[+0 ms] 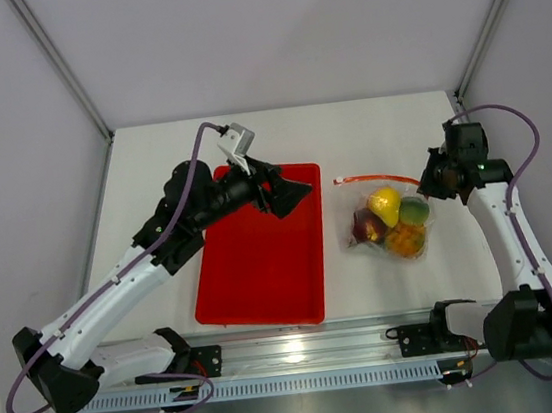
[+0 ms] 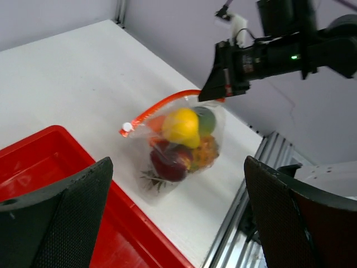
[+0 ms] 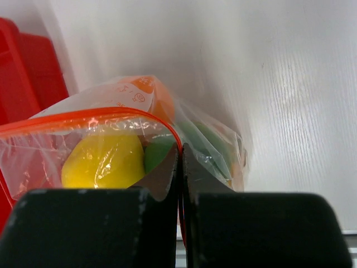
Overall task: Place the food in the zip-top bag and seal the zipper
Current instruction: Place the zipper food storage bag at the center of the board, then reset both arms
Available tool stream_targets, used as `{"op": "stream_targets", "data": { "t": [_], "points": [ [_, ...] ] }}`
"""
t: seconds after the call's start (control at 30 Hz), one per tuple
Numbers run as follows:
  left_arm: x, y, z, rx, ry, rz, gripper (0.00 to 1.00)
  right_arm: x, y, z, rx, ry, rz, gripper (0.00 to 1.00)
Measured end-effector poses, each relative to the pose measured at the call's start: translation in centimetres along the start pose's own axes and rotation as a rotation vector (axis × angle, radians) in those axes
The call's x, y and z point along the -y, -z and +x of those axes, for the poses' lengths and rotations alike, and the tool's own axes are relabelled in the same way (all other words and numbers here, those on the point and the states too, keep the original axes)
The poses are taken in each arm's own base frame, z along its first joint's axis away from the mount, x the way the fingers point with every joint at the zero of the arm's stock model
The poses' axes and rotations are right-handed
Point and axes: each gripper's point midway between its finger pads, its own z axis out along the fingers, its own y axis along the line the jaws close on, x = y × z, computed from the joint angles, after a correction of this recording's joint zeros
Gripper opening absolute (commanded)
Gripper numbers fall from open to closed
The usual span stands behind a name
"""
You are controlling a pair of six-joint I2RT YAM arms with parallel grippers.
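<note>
The clear zip-top bag (image 1: pixel 389 221) lies on the white table to the right of the red tray, with the food inside it: a yellow pear (image 1: pixel 384 203), a green fruit (image 1: pixel 415 212), a dark red fruit (image 1: pixel 366 226) and an orange-yellow piece (image 1: pixel 406 239). Its red-orange zipper (image 1: pixel 373 178) runs along the far edge. My right gripper (image 3: pixel 180 149) is shut on the zipper's (image 3: pixel 83 117) right end, the pear (image 3: pixel 103 162) just in front of the strip. My left gripper (image 1: pixel 290 197) hovers open over the tray's far end with nothing between its fingers (image 2: pixel 56 223), well left of the bag (image 2: pixel 178 145).
The red tray (image 1: pixel 259 269) sits left of the middle, nothing in it where it shows. An aluminium rail (image 1: pixel 314 348) runs along the near table edge. Grey walls stand at the back and on both sides.
</note>
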Motion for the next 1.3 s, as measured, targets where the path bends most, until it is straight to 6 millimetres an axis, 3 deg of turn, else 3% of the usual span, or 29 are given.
{"op": "stream_targets", "data": {
  "t": [0.1, 0.4, 0.6, 0.7, 0.9, 0.97, 1.0, 1.03, 1.17, 1.3],
  "points": [
    [1.0, 0.1, 0.4, 0.009, 0.035, 0.037, 0.99, 0.2, -1.9, -0.6, -0.01, -0.032, 0.011, 0.0],
    [2.4, -0.1, 5.3, -0.089, 0.136, 0.107, 0.99, 0.8, -7.3, -1.4, -0.046, -0.093, 0.038, 0.0],
    [3.0, 1.9, 5.4, -0.066, 0.152, 0.129, 0.99, 1.4, -10.3, -1.2, -0.076, -0.101, 0.057, 0.01],
    [3.6, 2.9, 4.4, -0.032, 0.143, 0.145, 1.0, 1.6, -11.4, -1.5, -0.084, -0.106, 0.07, 0.14],
    [3.9, 3.6, 4.5, -0.035, 0.145, 0.159, 0.99, 1.8, -12.5, -1.8, -0.094, -0.112, 0.091, 0.55],
    [3.9, 3.9, 5.0, -0.045, 0.154, 0.157, 0.99, 1.9, -12.4, -2.0, -0.086, -0.112, 0.1, 0.8],
    [3.9, 4.0, 5.3, -0.049, 0.16, 0.156, 1.0, 2.1, -12.3, -2.2, -0.081, -0.107, 0.11, 0.84],
    [3.8, 4.1, 5.5, -0.052, 0.164, 0.155, 0.99, 2.2, -12.2, -2.5, -0.074, -0.102, 0.119, 0.99],
    [3.8, 4.3, 5.9, -0.061, 0.177, 0.156, 1.0, 2.1, -10.3, -4.0, -0.016, -0.071, 0.151, 0.99],
    [3.7, 4.5, 6.7, -0.076, 0.195, 0.155, 0.99, 0.4, -6.2, -6.2, 0.096, -0.028, 0.142, 0.99]
  ]
}}
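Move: The right gripper still grips the right end of the zipper bag's orange zipper. The board spot for that end lies about 9 cm ahead, 2 cm right and 11 cm below. From the same hand the zipper's free end is roughly 18 cm left and 9 cm ahead, the yellow food 8 cm left and 2 cm ahead, the pineapple 4 cm left and 7 cm back. From the open left gripper, that spot lies some 14 cm ahead, 30 cm right, 27 cm down. Carry the bag's pinched zipper corner forward and down with the right gripper, about 9 cm each way, tipping slightly further down, to lay it on the board. Open the fingers wide there to let go, then lift almost straight up about 8 cm. Meanwhile draw the open, empty left gripper back and somewhat down, away from the bag. ##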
